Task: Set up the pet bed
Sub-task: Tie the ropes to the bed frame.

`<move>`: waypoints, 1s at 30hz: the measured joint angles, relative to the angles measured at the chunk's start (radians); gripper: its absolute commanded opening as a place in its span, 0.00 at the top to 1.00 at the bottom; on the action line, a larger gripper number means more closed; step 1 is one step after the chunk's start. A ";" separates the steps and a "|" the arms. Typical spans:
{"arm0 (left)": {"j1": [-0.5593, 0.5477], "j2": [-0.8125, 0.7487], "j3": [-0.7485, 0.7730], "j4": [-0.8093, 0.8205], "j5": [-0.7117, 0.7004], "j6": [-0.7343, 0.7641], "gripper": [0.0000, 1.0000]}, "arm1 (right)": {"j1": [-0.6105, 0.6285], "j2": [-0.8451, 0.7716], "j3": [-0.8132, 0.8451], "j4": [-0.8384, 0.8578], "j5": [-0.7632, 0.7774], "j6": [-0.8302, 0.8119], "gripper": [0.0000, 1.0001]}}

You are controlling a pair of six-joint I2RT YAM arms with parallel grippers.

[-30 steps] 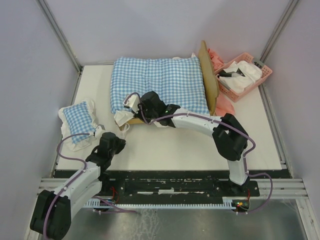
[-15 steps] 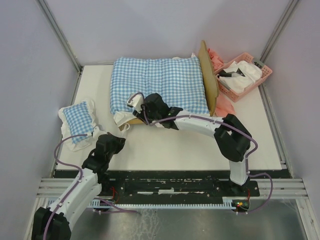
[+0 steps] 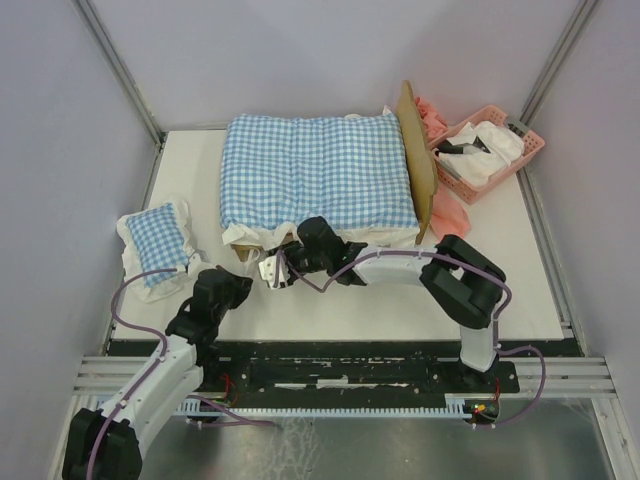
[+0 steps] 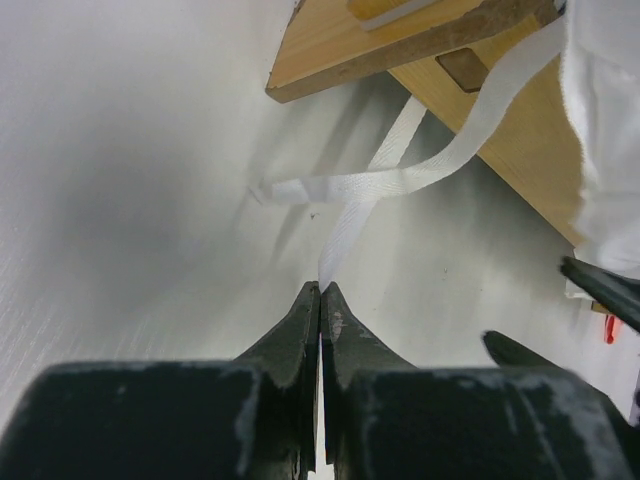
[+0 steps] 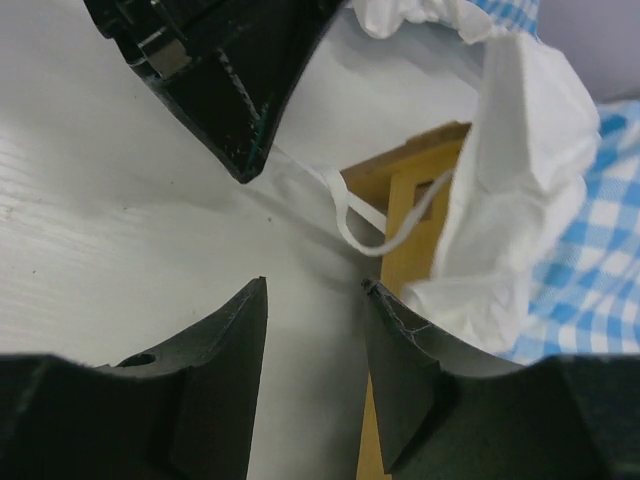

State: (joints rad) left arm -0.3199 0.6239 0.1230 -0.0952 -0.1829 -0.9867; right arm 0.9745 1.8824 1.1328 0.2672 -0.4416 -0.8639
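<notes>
The pet bed (image 3: 418,165) lies across the table's back, its wooden headboard at the right. A blue-and-white checked cushion (image 3: 315,175) covers its base. A white ribbon (image 4: 370,185) runs from the bed's near-left wooden corner (image 4: 400,35) down to my left gripper (image 4: 321,288), which is shut on the ribbon's end. In the top view that left gripper (image 3: 238,283) sits just in front of the corner. My right gripper (image 3: 272,270) hovers beside it, open and holding nothing. The right wrist view shows the right gripper (image 5: 313,285) facing the wooden corner (image 5: 405,200), the ribbon (image 5: 350,215) and the cushion's white frill (image 5: 510,200).
A small checked pillow (image 3: 155,245) lies at the left edge. A pink basket (image 3: 490,155) with white cloths stands at the back right, with pink fabric (image 3: 450,215) behind the headboard. The left gripper's body (image 5: 220,70) is close to my right fingers.
My right gripper has let go of the cushion's near-left corner, opened and drawn back toward the front. The corner has settled onto the bed. The left gripper has hardly moved.
</notes>
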 measured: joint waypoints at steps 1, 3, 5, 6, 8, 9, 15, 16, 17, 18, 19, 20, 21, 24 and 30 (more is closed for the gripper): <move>0.000 0.000 0.000 0.000 0.000 0.000 0.97 | 0.006 0.021 0.014 0.003 -0.006 -0.025 0.50; 0.000 0.000 0.000 0.000 0.000 0.000 0.97 | 0.017 0.073 0.055 0.004 -0.014 -0.069 0.50; 0.000 0.000 0.000 0.000 0.000 0.000 0.97 | 0.027 0.117 0.097 0.000 -0.018 -0.105 0.51; 0.000 0.000 0.000 0.000 0.000 0.000 0.97 | 0.031 0.134 0.116 -0.002 -0.019 -0.117 0.51; 0.000 -0.001 0.000 0.000 0.000 0.000 0.97 | 0.037 0.163 0.152 -0.002 -0.018 -0.137 0.51; 0.000 -0.003 0.000 0.000 0.000 0.000 0.97 | 0.038 0.175 0.169 -0.002 -0.018 -0.143 0.51; 0.000 -0.006 0.000 0.000 0.000 0.000 0.97 | 0.038 0.221 0.225 -0.011 -0.011 -0.172 0.52; 0.000 -0.008 0.000 0.000 0.000 0.000 0.97 | 0.038 0.227 0.230 -0.011 -0.009 -0.175 0.52; 0.000 -0.010 0.000 0.000 0.000 0.000 0.97 | 0.038 0.234 0.233 -0.013 -0.006 -0.178 0.52; 0.000 -0.011 0.000 -0.001 0.000 0.000 0.97 | 0.038 0.241 0.235 -0.013 -0.003 -0.179 0.52; 0.000 -0.012 0.000 -0.001 0.000 0.000 0.97 | 0.038 0.249 0.236 -0.014 0.000 -0.181 0.54; 0.000 -0.012 0.000 -0.002 0.000 0.000 0.97 | 0.038 0.255 0.236 -0.014 0.002 -0.181 0.55; 0.000 -0.013 0.000 -0.002 0.000 0.000 0.97 | 0.038 0.261 0.236 -0.014 0.004 -0.181 0.58; 0.000 -0.020 0.000 -0.005 0.000 0.000 0.97 | 0.038 0.272 0.238 -0.017 0.010 -0.184 0.82; 0.000 -0.043 0.000 -0.015 0.000 0.000 0.97 | 0.038 0.276 0.240 -0.004 0.033 -0.154 0.98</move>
State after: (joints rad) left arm -0.3199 0.5804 0.1226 -0.1104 -0.1829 -0.9867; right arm 1.0126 2.1582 1.3727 0.2634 -0.4084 -1.0183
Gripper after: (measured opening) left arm 0.040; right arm 0.029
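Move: The loose rope end, crossing over the taut rope, lies about 6 cm to the right hand's left, 2 cm ahead and some 4 cm lower. The bed frame's corner is roughly 7 cm ahead of the right hand, 9 cm left and 4 cm down; the left fingertips are about 2 cm back, 6 cm left and 5 cm down. From the left hand, the loose end's crossing is around 4 cm ahead, barely right and slightly higher. Leftward first, about 5 cm and slightly down, the half-open right gripper reaches for the loose rope end with a small wrist turn; it then eases forward and sinks until some 4 cm lower than at the outset. There its fingers shut and pinch the rope at the crossing, while the left fingers stay put, keeping hold of the other rope. ##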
